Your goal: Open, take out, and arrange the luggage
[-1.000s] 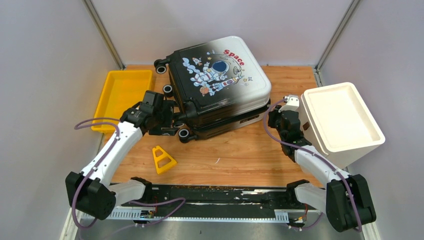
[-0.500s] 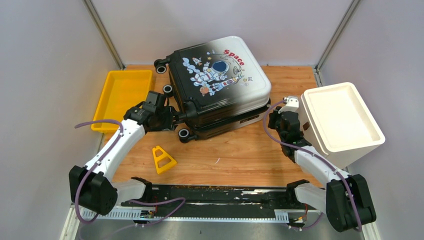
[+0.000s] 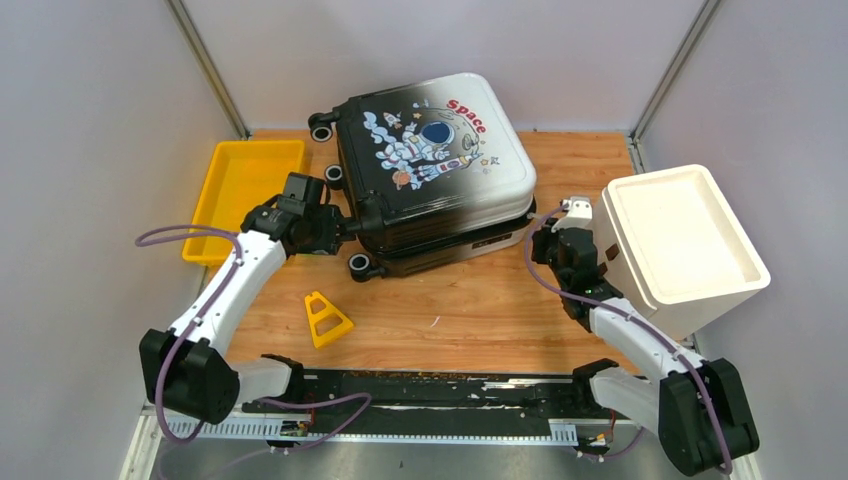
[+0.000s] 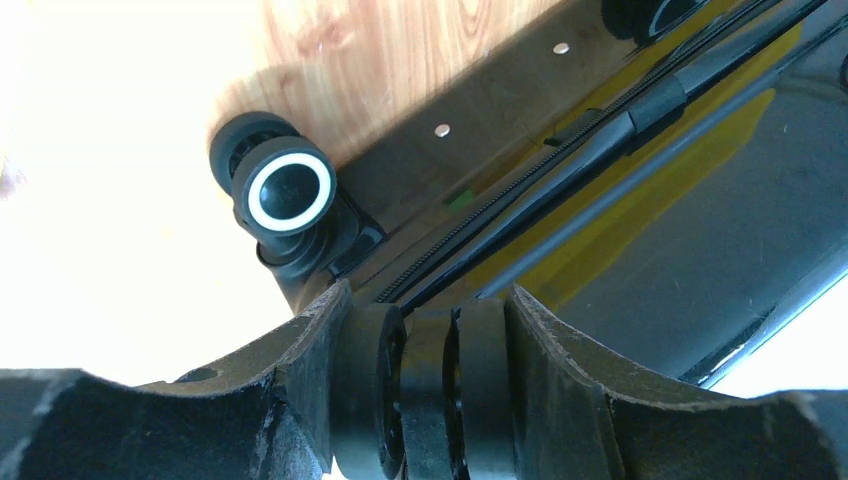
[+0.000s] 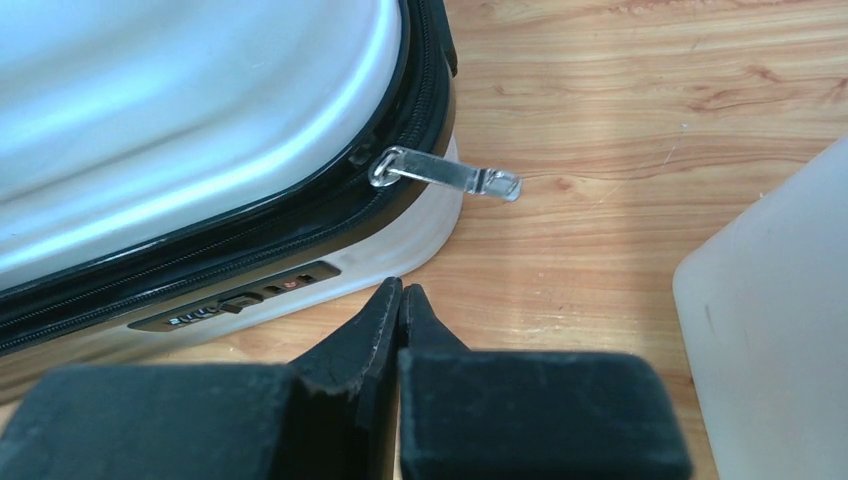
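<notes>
The luggage (image 3: 430, 170) lies flat at the back of the table, astronaut print up, wheels to the left. My left gripper (image 3: 338, 232) is at its near left corner. In the left wrist view the left gripper (image 4: 425, 310) is shut on a black twin wheel (image 4: 425, 385), and another wheel (image 4: 290, 190) shows beyond it. My right gripper (image 3: 545, 240) sits by the near right corner. The right gripper (image 5: 402, 290) is shut on nothing. Its tips are just short of the silver zipper pull (image 5: 445, 173) and the combination lock (image 5: 250, 297).
A yellow tray (image 3: 245, 180) lies left of the luggage. A small yellow triangular piece (image 3: 326, 318) rests on the wood in front. A white bin (image 3: 680, 235) stands tilted at the right, close behind my right arm; its edge (image 5: 770, 330) shows in the right wrist view.
My left gripper has closed on the wheel, and the luggage has shifted slightly back and left with it. The right gripper has shut and edged a little towards the corner.
</notes>
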{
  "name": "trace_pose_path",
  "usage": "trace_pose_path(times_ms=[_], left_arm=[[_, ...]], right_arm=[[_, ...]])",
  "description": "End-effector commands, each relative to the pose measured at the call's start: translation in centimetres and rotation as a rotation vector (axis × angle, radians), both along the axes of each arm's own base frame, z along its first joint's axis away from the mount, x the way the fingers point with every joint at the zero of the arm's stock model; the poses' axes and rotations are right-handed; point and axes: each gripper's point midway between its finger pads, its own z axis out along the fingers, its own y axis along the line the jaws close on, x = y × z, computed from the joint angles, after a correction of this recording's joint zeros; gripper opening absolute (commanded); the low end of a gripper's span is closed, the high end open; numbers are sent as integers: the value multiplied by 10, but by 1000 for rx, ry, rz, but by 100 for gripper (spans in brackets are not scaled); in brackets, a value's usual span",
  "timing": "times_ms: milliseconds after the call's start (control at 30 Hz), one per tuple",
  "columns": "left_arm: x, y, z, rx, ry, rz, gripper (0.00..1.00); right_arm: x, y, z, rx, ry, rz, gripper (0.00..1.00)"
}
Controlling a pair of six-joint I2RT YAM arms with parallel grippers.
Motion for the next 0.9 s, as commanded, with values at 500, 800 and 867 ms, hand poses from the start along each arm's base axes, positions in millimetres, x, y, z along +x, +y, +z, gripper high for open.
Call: trace_pose_path(times_ms=[500,800,867], left_arm=[[63,59,24,245,-149,-340,0],[84,85,43,370,-149,-382,0],[90,87,49,365,-155,-390,0]], right_arm=[[-42,81,3,10,72,198,0],[-43,72,58,-30,67,428,62],[-37,67,59,-10,69,452,65]])
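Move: The left fingers already grip the suitcase's near upper wheel; the yellow tray lies about 23 cm left and 6 ahead, the green block 9 cm left and 4 back, both some 16 below. The suitcase's zip pull is about 5 cm ahead of the shut right fingers, 1 right and 3 higher; from there the lock is 8 cm left, 2 ahead and 3 lower, the white box 27 cm right, level ahead, 2 lower. Keep the left grip on the wheel and haul it left towards the yellow tray and forward, some 9 cm in all, turning about 15 degrees clockwise. Meanwhile take the shut right gripper left and back along the suitcase's near side, following its corner, then open it and raise it about 6 cm, yawing counter-clockwise, until the zip pull shows between the fingers, not yet pinched. ##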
